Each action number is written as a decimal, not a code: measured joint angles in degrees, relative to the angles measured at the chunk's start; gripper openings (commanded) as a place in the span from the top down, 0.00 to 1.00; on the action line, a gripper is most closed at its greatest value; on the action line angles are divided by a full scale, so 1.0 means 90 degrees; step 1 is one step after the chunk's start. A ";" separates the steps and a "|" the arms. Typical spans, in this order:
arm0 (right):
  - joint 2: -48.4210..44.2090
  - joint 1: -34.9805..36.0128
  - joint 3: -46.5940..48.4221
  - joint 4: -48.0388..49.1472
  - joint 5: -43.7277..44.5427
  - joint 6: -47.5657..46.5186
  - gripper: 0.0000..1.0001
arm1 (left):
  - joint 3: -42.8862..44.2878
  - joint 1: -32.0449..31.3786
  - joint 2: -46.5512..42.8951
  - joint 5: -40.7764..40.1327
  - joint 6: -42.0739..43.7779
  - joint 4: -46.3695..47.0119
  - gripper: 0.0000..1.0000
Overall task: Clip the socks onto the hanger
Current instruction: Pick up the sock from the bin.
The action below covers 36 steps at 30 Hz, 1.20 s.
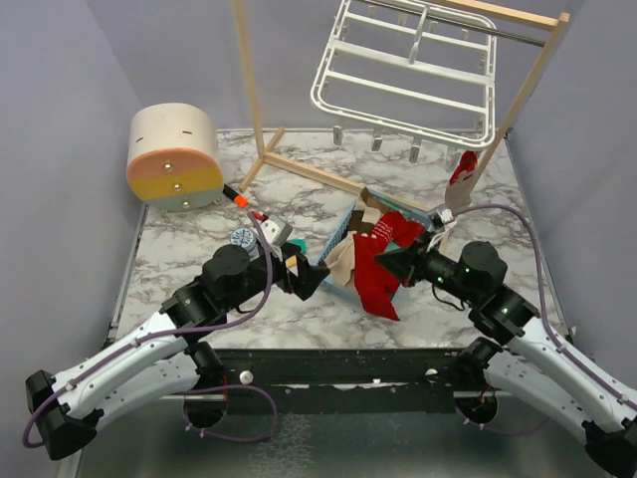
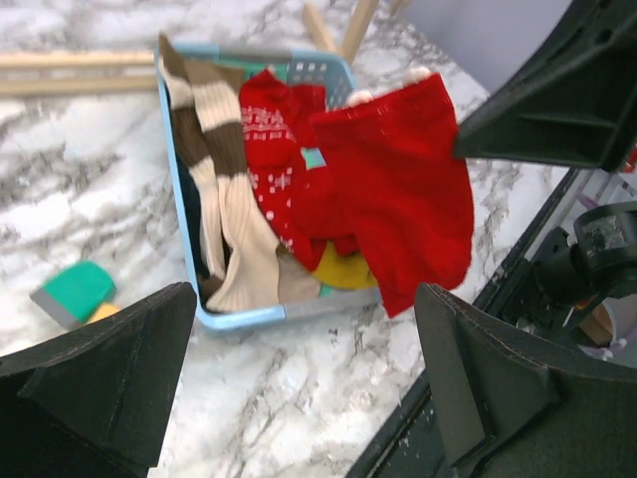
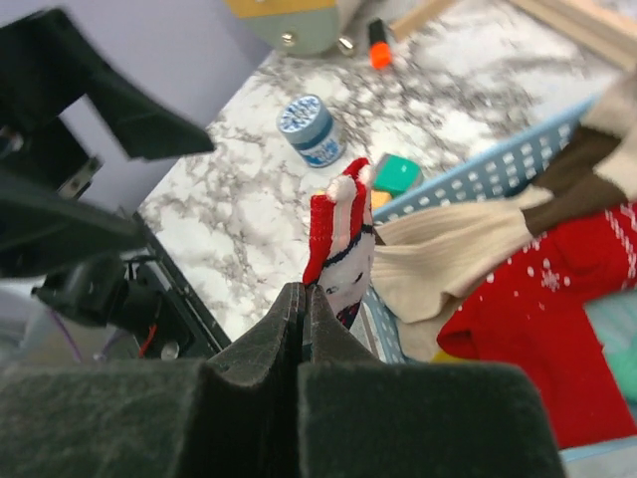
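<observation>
My right gripper (image 1: 386, 261) (image 3: 304, 291) is shut on a red sock (image 1: 376, 277) (image 3: 336, 234) with pale marks. That sock hangs over the near edge of the light-blue basket (image 1: 345, 221) (image 2: 239, 317), and in the left wrist view the red sock (image 2: 408, 179) dangles in front of it. More socks lie in the basket: another red one (image 2: 274, 139) and a beige-and-brown one (image 2: 224, 199) (image 3: 468, 249). My left gripper (image 1: 317, 279) (image 2: 304, 388) stands open over bare table just left of the basket, holding nothing. The white hanger (image 1: 408, 70) hangs at the back, with one red sock (image 1: 463, 169) clipped at its right corner.
A light wooden stand (image 1: 299, 169) carries the hanger and its feet run behind the basket. A round cream-and-orange box (image 1: 174, 154) sits at the back left. An orange marker (image 1: 237, 197), a blue tin (image 1: 242, 237) (image 3: 307, 127) and a teal block (image 2: 75, 291) lie left of the basket.
</observation>
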 measured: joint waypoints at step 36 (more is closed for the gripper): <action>-0.2382 0.0000 0.0916 -0.0372 -0.3235 -0.2069 0.99 | 0.0576 0.0000 0.1083 0.5054 0.0874 0.4160 0.38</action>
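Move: The red sock already hangs from the right hand's closed fingertips, its middle about 7 cm below them, 2 cm back and 1 cm to the left. From the open left hand it lies some 14 cm to the right, 1 cm back and 7 cm down. The bin's middle is about 12 cm beyond the sock and 18 cm below the left hand, and a green block lies about 12 cm ahead and 5 cm left of that hand, on the table. Back towards the base and up, about 13 cm each, the right hand draws the red sock away from the bin, its pinch kept, its fingers tilting up and turning counter-clockwise until they face the left gripper. The left hand rises as far while moving back and right towards the sock, tips up some 30 degrees, swings about 45 degrees clockwise and closes its wide gap by roughly a third. ##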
